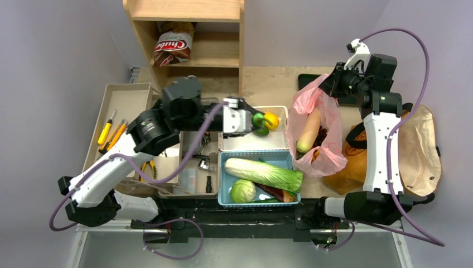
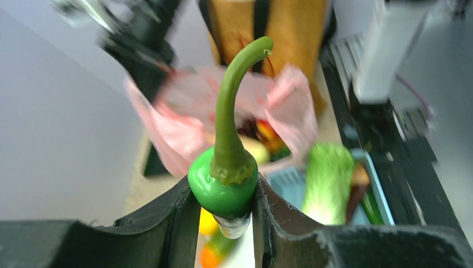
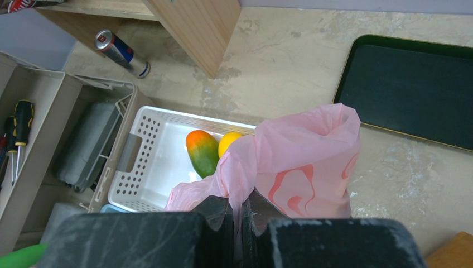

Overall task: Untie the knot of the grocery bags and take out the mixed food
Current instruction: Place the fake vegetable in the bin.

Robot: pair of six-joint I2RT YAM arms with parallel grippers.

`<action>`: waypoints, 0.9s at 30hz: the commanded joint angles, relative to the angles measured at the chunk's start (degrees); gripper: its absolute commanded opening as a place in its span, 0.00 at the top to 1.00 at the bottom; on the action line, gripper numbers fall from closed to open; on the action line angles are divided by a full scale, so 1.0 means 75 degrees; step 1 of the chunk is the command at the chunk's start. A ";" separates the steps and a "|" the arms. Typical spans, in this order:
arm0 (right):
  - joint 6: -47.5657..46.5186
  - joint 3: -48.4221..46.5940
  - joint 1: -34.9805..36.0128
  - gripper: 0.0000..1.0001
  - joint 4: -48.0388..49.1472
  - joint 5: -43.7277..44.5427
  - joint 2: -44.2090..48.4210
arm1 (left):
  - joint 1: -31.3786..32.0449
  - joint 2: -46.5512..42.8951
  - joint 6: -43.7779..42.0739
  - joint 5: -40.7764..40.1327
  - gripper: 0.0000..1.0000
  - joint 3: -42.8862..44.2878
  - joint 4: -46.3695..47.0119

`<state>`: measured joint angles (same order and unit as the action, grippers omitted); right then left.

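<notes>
The thin pink bag (image 1: 329,156) stands open right of the baskets, and no knot shows on it. A white daikon (image 1: 309,131) and dark grapes (image 1: 322,137) lie inside. My right gripper (image 1: 330,84) is shut on the bag's far rim and holds it up; the wrist view shows pink plastic (image 3: 301,162) pinched between the closed fingers of the gripper (image 3: 239,209). My left gripper (image 1: 252,121) is shut on a green pepper (image 2: 223,190) with a long curved stem, above the white basket (image 1: 279,144). The brown paper bag (image 1: 348,164) lies under the right arm.
The white basket (image 3: 150,162) holds a mango (image 3: 202,152) and a yellow fruit (image 3: 230,142). The blue basket (image 1: 225,184) holds napa cabbage (image 1: 262,173) and a round green cabbage (image 1: 243,191). A beige tote (image 1: 421,142), black tray (image 3: 407,89), can (image 3: 121,53), tool tray (image 1: 114,123) and shelf (image 1: 184,33) surround them.
</notes>
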<state>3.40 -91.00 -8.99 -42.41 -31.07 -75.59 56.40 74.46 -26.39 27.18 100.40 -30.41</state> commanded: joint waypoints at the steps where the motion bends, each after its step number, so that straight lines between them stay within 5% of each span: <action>1: -0.0091 -0.0064 0.0012 1.00 0.0286 -0.0162 0.0310 | -0.0018 0.0904 -0.1152 0.0107 1.00 -0.0752 -0.2130; 15: -0.0088 0.0021 0.0010 1.00 0.0246 -0.0187 0.0457 | 0.0086 0.3213 -0.1373 -0.1250 1.00 -0.0377 -0.3128; 22: -0.0052 -0.0062 0.0004 1.00 0.0190 -0.0134 0.0414 | 0.0087 0.3354 -0.1004 -0.0942 0.34 -0.0468 -0.2694; 27: -0.0019 -0.0054 0.0004 1.00 0.0138 -0.0203 0.0388 | 0.0077 0.1943 0.0144 0.0461 0.28 -0.0500 -0.0722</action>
<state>2.98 -90.63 -8.99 -42.87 -31.05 -73.73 57.04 100.40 -32.40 21.61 95.50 -49.76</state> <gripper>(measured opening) 0.004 0.726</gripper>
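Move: The left hand, already gripping the long green vegetable, has its spot along the far side of the blue bin about 4 cm ahead, 3 cm right and 32 cm below. The napa cabbage lies roughly 3 cm back and 4 cm right of the hand, the white bin some 13 cm ahead and 2 cm right, both about as low. From the right hand that spot is about 17 cm back, 20 cm left and 20 cm down. Left hand sinks almost 30 cm, tips fingers down 45 degrees, and releases the vegetable in the blue bin. ##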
